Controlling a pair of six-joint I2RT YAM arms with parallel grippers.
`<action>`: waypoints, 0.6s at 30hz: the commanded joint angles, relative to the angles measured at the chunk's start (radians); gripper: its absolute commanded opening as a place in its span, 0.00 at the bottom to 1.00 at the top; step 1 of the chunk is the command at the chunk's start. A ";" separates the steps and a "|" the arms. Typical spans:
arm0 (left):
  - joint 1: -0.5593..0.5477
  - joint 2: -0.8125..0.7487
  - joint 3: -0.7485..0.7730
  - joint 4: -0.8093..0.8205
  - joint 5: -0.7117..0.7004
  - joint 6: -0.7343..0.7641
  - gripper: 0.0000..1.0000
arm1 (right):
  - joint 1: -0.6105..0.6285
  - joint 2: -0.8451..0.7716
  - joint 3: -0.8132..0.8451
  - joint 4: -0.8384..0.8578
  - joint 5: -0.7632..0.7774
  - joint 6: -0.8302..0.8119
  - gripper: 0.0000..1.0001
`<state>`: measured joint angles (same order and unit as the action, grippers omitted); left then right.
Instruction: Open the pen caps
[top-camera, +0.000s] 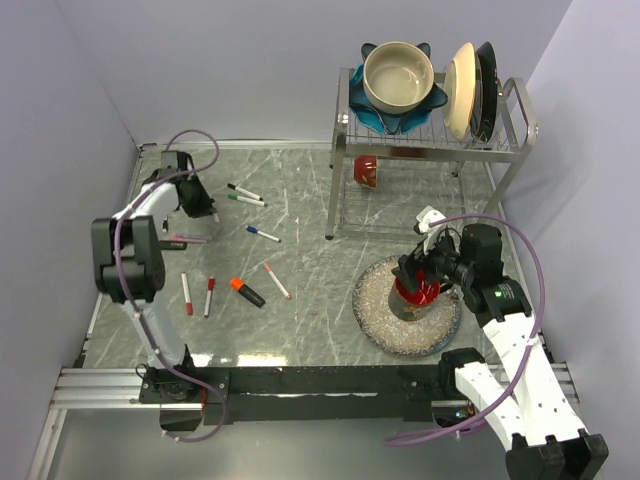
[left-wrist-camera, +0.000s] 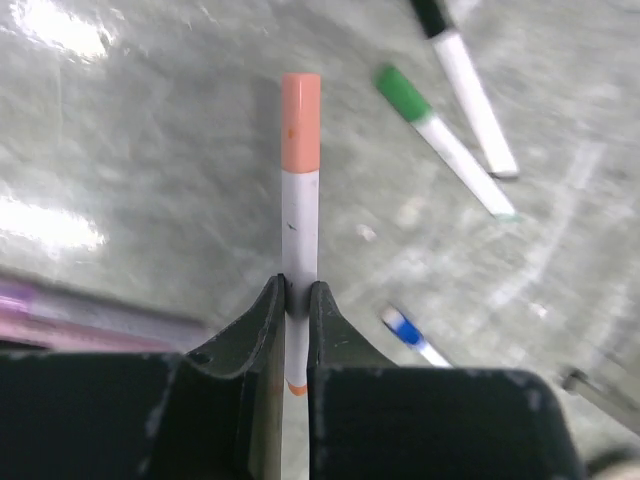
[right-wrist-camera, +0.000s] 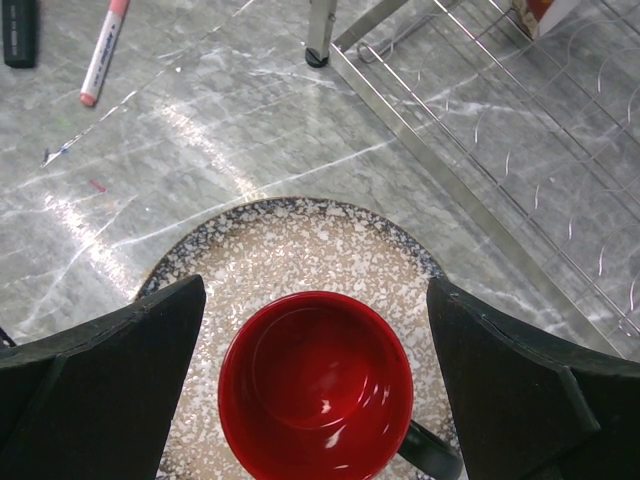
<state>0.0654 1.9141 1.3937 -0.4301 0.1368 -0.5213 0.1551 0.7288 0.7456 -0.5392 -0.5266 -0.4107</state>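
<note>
My left gripper (left-wrist-camera: 297, 290) is shut on the white barrel of a pen held above the table. Its salmon-pink cap (left-wrist-camera: 300, 120) is still on and points away from the jaws. In the top view this gripper (top-camera: 207, 208) hangs at the table's left. Below it lie pens with a green cap (left-wrist-camera: 402, 93), a black cap (left-wrist-camera: 430, 15) and a blue cap (left-wrist-camera: 402, 328). Two red-capped pens (top-camera: 186, 293), an orange-capped black marker (top-camera: 247, 291) and a pink-capped pen (top-camera: 277, 281) lie nearer the front. My right gripper (right-wrist-camera: 315, 290) stands open over a red mug (right-wrist-camera: 316, 390).
The red mug stands on a speckled plate (top-camera: 380, 310) at the front right. Behind it a metal dish rack (top-camera: 430, 140) holds a bowl (top-camera: 398, 75) and upright plates (top-camera: 462, 90), with a red can (top-camera: 366, 170) under it. Walls close the left and back.
</note>
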 joint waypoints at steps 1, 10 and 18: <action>0.014 -0.150 -0.180 0.261 0.177 -0.123 0.01 | 0.006 -0.002 -0.003 0.016 -0.064 -0.017 1.00; -0.018 -0.521 -0.720 0.744 0.402 -0.416 0.01 | 0.032 -0.052 -0.029 0.030 -0.280 -0.039 1.00; -0.229 -0.808 -1.071 1.102 0.371 -0.649 0.01 | 0.277 0.128 0.086 -0.034 -0.233 -0.046 1.00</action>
<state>-0.0681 1.1843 0.3874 0.3798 0.5014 -1.0252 0.3271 0.7334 0.7315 -0.5537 -0.7757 -0.4435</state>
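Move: The left hand already grips the orange-capped pen, cap end forward. The right hand's open gripper is about 55 cm to its right, 23 back and 13 higher. Around the left hand, 6 cm lower, the green-capped marker is 10 right and 6 ahead, the blue marker 14 right and 5 back, the pink-capped marker 18 right and 21 back. From the right hand, the held pen is about 55 left, 23 ahead and 13 lower; the mug is 7 back, 3 right, 14 below. Keeping its pinch on the orange-capped pen, the left hand sweeps it back and right, some 20 cm, and a little up, towards the right gripper, while its fingers swing by roughly 40 degrees from pointing down towards the right. The right hand, wide open and empty, gathers speed leftward and back off the mug, about 9 cm, turning counter-clockwise. ##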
